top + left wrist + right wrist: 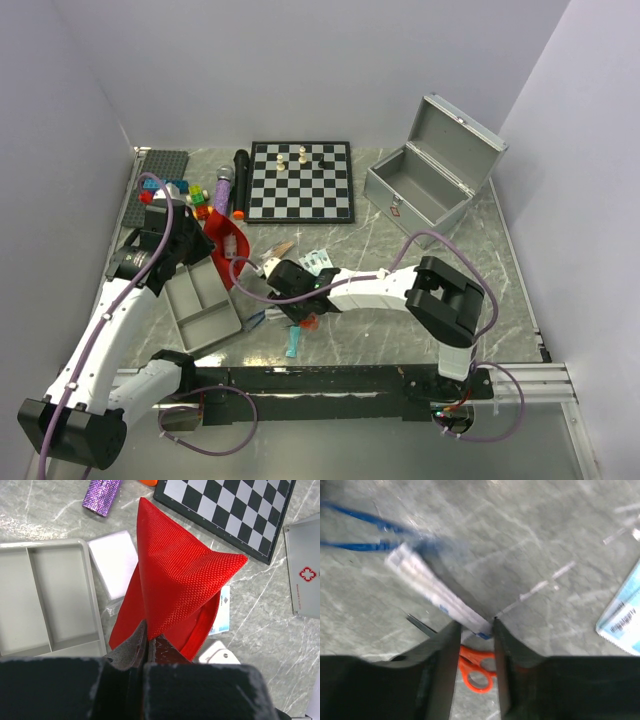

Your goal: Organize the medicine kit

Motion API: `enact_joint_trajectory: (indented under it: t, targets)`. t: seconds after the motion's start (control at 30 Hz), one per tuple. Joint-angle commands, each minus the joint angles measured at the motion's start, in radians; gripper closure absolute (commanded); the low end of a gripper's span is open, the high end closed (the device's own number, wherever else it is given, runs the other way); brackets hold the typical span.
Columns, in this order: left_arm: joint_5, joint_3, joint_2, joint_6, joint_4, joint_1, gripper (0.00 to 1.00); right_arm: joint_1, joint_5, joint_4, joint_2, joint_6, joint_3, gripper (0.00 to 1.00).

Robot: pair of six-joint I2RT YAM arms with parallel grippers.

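The medicine kit [425,185], a silver-grey metal case, stands open at the back right; its front with the red emblem [306,574] shows at the edge of the left wrist view. My left gripper [147,639] is shut on a corner of the red pouch [175,570], which hangs open above the table beside the grey divided tray [45,600]. My right gripper [475,625] is low over the table's middle, its fingertips closing on the end of a flat white packet [432,590]. Orange scissors [477,667] lie under the jaws.
A chessboard [300,180] with a few pieces lies at the back centre, with a black and a purple microphone [222,190] to its left. Toy bricks [180,190] and a grey baseplate [160,165] sit far left. Blue tweezers [365,535] and a blue-white packet [622,620] lie nearby.
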Motion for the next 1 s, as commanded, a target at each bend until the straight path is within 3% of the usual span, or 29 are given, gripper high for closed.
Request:
enact_joint_trajectory:
  t: [0.0, 0.3, 0.43, 0.67, 0.97]
  targets:
    - [0.033, -0.001, -0.004, 0.001, 0.042, 0.006, 0.99, 0.007, 0.053, 0.037, -0.1, 0.034, -0.036, 0.67]
    - [0.119, -0.035, 0.009, -0.013, 0.106, 0.006, 0.99, -0.007, 0.105, 0.015, -0.288, 0.117, -0.091, 0.85]
    - [0.166, -0.055, 0.021, -0.032, 0.146, 0.004, 0.99, -0.021, 0.119, -0.009, -0.386, 0.15, -0.086, 1.0]
    - [0.223, -0.087, 0.032, -0.067, 0.229, -0.024, 0.99, -0.032, 0.148, -0.04, -0.509, 0.19, -0.037, 1.0]
    - [0.16, -0.073, 0.088, -0.116, 0.26, -0.18, 0.99, -0.039, 0.145, -0.081, -0.43, 0.196, 0.124, 1.0]
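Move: The white sachet lies right under the right fingertips, which straddle its right end; its middle is about 3 cm left and 1 back. The scissors lie some 2 cm back and 1 right of this hand, the tweezers about 8 left and 1 back, and the blue-white card 11 ahead and 4 right. From the left hand, which holds the red first aid bag, the sachet is some 14 cm right, 9 back and 20 below, the grey tray 6 back and 3 left. Closing from half open, the right fingers pinch the white sachet by its right end and take it off the table, rising nearly 20 cm while tilting about 25 degrees to point more to the left. The left hand keeps hold of the bag and carries it some 8 cm to the right to meet the sachet, sinking slightly and turning clockwise. ##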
